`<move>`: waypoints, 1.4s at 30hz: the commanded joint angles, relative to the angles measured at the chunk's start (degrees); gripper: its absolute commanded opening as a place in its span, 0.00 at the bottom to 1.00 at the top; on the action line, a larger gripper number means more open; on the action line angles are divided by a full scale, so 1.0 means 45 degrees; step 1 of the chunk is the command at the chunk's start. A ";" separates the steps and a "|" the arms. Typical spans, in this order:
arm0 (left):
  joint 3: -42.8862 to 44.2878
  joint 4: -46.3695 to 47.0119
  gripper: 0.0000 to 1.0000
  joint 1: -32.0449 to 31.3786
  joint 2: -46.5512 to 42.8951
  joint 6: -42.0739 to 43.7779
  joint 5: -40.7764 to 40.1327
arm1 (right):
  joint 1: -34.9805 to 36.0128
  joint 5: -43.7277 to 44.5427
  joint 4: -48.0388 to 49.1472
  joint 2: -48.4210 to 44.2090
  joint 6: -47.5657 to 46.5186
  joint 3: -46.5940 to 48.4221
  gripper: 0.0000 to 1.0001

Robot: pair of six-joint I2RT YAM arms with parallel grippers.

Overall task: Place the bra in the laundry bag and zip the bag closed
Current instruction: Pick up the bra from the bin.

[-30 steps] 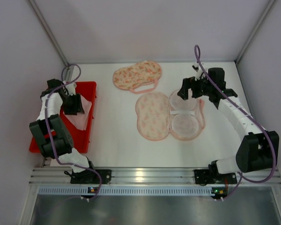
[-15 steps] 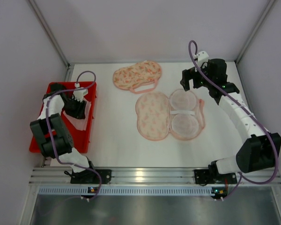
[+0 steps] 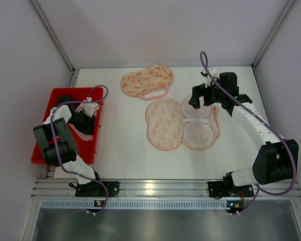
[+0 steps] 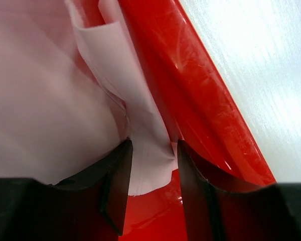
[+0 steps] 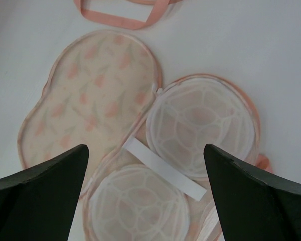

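Note:
The bra (image 3: 84, 132) is pale pink-white fabric lying in a red tray (image 3: 90, 150) at the left. My left gripper (image 3: 85, 119) is down in the tray. In the left wrist view its jaws (image 4: 153, 150) stand partly apart, astride a fold of the bra (image 4: 50, 100), beside the tray's wall (image 4: 200, 85). The laundry bag (image 3: 163, 123) lies unzipped mid-table, its floral lid (image 5: 90, 100) flipped left and two mesh cups (image 5: 200, 120) showing. My right gripper (image 3: 199, 98) hangs wide open over the bag's far end, its fingers (image 5: 145, 150) holding nothing.
A second floral bag (image 3: 146, 80), closed, lies behind the open one, its pink loop handle (image 5: 123, 17) toward it. Grey walls close in the table on the left, back and right. The tray sits against the left wall.
My left gripper has swung toward the tray's right side and its jaws have narrowed around the fabric fold. My right gripper drew back, then settled slightly left over the bag's far end.

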 commanded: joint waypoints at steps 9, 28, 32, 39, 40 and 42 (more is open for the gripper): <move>-0.0312 0.0330 0.43 0.0043 -0.0296 0.0085 0.0914 | 0.0153 -0.1043 0.0355 -0.0074 0.0605 -0.0590 0.99; 0.1524 0.0408 0.00 0.0063 -0.2537 -0.2355 0.0192 | 0.0349 -0.1728 0.1117 0.1039 0.1250 -0.2016 0.99; 0.2246 0.0292 0.00 0.0063 -0.3360 -0.2981 0.0543 | 0.0408 -0.1825 0.1156 0.1292 0.1231 -0.2114 0.99; 0.4588 -0.0099 0.00 0.0043 -0.4356 -0.4405 0.1519 | 0.0700 -0.1981 0.1254 0.1937 0.1602 -0.2212 0.99; 0.5191 -0.0099 0.00 0.0043 -0.4396 -0.4563 0.1675 | 0.0681 -0.2020 0.1273 0.1938 0.1621 -0.2173 0.99; 0.5780 -0.0196 0.00 -0.0035 -0.4513 -0.4933 0.2163 | 0.0700 -0.2313 0.1526 0.1821 0.1699 -0.2153 0.99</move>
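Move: The bra lies pale pink in the red bin, its middle about 4 cm ahead of and 3 cm left of the left hand, 1 cm below; a fold already stands between the open fingers. The bin's right rim is 5 cm to the right, 3 cm above; the dark red cloth is 11 cm ahead, 10 cm left. From the right hand, the open laundry bag's middle is about 6 cm back, 8 cm left, 17 cm down. Down and right by barely a centimetre at first, the left hand shuts its fingers on the bra's fold beside the bin's right wall, then climbs over 20 cm and some 7 cm forward, its fingers swinging forward about 30 degrees. Meanwhile the right hand, wide open, sinks about 10 cm with some backward and leftward travel towards the laundry bag, tipping down 20 degrees. ##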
